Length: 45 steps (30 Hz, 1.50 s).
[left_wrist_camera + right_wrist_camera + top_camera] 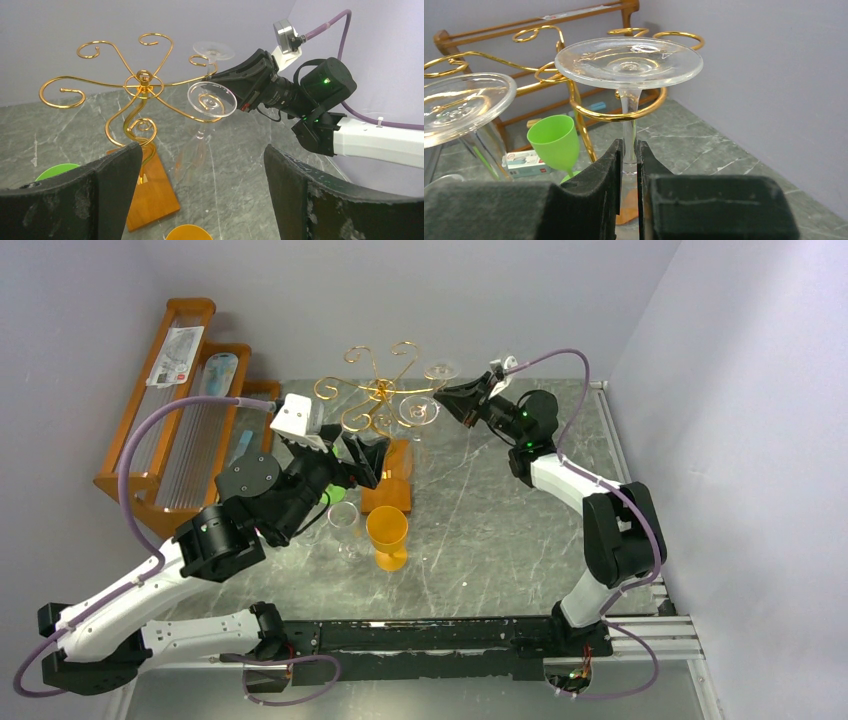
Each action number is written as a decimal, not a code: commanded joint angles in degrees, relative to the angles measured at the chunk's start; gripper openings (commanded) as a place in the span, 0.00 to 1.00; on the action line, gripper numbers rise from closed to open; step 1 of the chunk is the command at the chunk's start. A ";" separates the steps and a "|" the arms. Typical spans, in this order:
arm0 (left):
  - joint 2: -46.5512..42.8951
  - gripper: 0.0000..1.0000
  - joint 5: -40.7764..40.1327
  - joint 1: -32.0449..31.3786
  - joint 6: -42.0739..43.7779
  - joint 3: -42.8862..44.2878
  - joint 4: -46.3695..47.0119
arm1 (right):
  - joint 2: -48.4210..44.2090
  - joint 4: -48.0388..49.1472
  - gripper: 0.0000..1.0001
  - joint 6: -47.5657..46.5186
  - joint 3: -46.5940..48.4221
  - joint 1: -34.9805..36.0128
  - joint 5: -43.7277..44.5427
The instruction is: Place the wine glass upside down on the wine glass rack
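Observation:
An upside-down clear wine glass [629,60] has its stem clamped between my right gripper's [628,155] jaws. Its stem stands inside a curled gold arm [619,118] of the wine glass rack [380,390], with the round foot a little above that curl. From the top view, the right gripper [462,400] reaches in at the rack's right side. A second clear glass [211,99] hangs upside down on a neighbouring arm. My left gripper [202,170] is open and holds nothing, well above the level of the rack's orange-brown base [150,195].
On the table in front of the rack stand an orange goblet [387,532], a clear glass [343,520] and a green cup [555,142]. A small box [524,162] lies behind the cup. The stepped wooden shelf [185,410] fills the back left; walls close the back and right.

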 commanded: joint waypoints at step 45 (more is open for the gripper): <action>-3.12 0.85 6.39 -0.10 -11.55 1.22 -27.74 | -33.88 -40.12 0.56 6.70 -16.31 -0.50 31.98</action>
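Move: The right hand holds the upside-down wine glass by its stem. The curl it is meant for, at the rack's right-hand arm, is about 2 cm ahead, 1 cm to the left and 3 cm above the hand. The wine glass already hanging stands some 7 cm back and 5 cm left, its middle 4 cm lower, and the rack's top centre lies about 12 cm left and 1 cm ahead, 2 cm up. From the left hand, the curl is roughly 19 cm ahead, 10 cm right and 10 cm lower. The right hand, still pinching the stem, eases the wine glass about 2 cm forward and slightly left, lowers it some 2 cm to bring its foot down onto the curl, then opens to let go of the stem and backs out clear of the rack, about 7 cm back and 7 cm right, turning clockwise and tipping down. The open left hand sinks about 5 cm, drawing slightly back and left while its fingers tip some 10 degrees down, and touches nothing. ##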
